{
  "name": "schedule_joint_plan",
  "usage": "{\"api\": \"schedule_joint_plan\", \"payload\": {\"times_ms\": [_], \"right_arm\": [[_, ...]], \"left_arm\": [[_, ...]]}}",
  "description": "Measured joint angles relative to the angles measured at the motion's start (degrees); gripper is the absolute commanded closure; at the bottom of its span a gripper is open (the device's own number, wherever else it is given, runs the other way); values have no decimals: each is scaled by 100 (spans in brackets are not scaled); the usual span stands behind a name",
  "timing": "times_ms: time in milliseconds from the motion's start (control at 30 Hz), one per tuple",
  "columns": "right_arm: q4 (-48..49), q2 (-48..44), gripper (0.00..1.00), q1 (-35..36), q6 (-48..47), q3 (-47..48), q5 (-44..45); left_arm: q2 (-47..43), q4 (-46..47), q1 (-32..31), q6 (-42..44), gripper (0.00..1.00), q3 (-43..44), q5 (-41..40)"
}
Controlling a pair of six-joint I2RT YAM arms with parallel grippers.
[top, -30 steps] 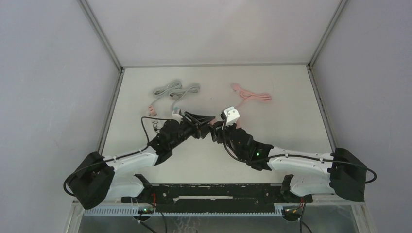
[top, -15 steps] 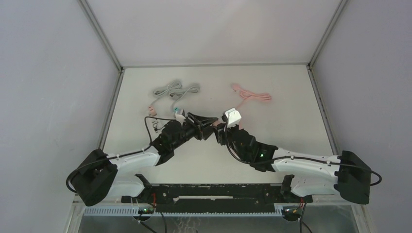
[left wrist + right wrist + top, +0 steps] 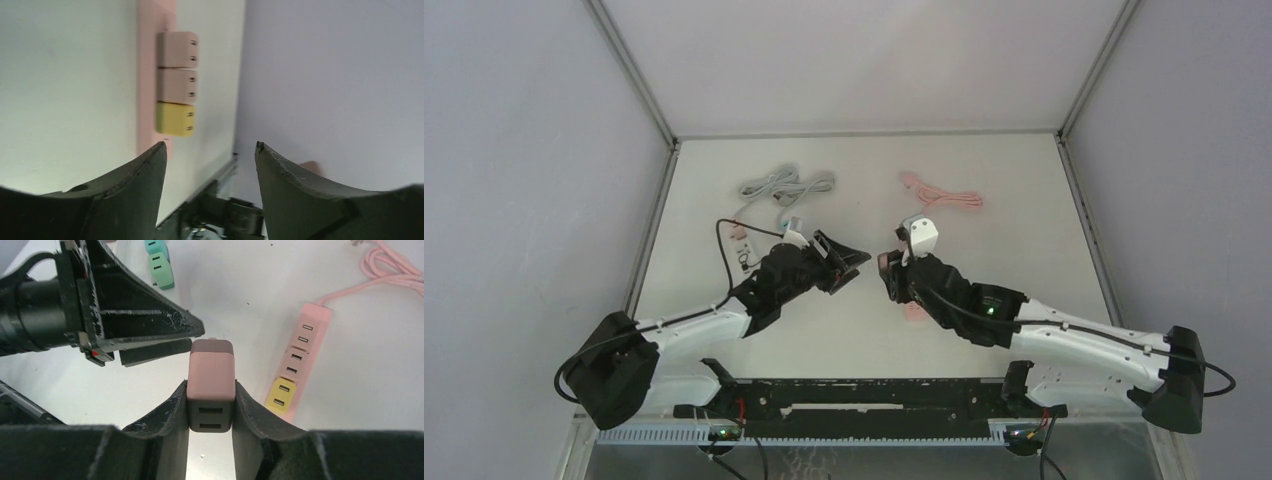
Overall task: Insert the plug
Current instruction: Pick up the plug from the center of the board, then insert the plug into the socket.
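In the right wrist view, my right gripper (image 3: 211,390) is shut on a dusty-pink plug (image 3: 211,365) whose dark end with two slots faces the camera. It hangs above the table. To its right lies a pink power strip (image 3: 314,315) that holds two pink plugs and a yellow plug (image 3: 280,393). My left gripper (image 3: 197,332) points at the held plug from the left, a short gap away. The left wrist view shows this gripper (image 3: 210,150) open and empty, with the strip (image 3: 150,75) beyond it. From above, both grippers (image 3: 849,263) (image 3: 890,268) face each other at mid-table.
Two teal plugs (image 3: 160,262) lie beyond the left gripper. A grey cable (image 3: 784,185) is coiled at the back left and the strip's pink cable (image 3: 939,197) at the back right. Grey walls enclose the table on three sides.
The two grippers met at mid-table with the plug between them. The right gripper shut on it. The left gripper then opened, let go and moved down, while the right arm shifted right.
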Motion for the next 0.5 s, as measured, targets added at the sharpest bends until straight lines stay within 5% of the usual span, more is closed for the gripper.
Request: {"api": "schedule_joint_plan", "payload": {"times_ms": [167,500], "right_arm": [[-984,-280,100,-323,555,396,-234],[-2629,-247,100,-1176,1202,780,-1132]], "left_arm": [[44,-656,35,903,32,164,4],[1086,-494,28,1873,36,520,614]]}}
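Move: The right hand already holds the pink plug; the pink strip's empty near-end socket lies about 7 cm to its right, some 2 cm ahead and roughly 18 cm below. The yellow plug sits next along the strip, about 4 cm farther out than that socket, with a seated pink plug another 4 cm beyond. From the empty left hand the socket is about 10 cm to the right, 2 cm back and 14 cm below. Keeping its pinch on the pink plug, the right hand carries it about 6 cm to the right towards the strip's empty end socket, rising a touch and then sinking, while the fingers tip down some 20 degrees and swing a little clockwise. The left hand, empty and still open, drops about 6 cm, rolling its left side up and turning slightly clockwise. ##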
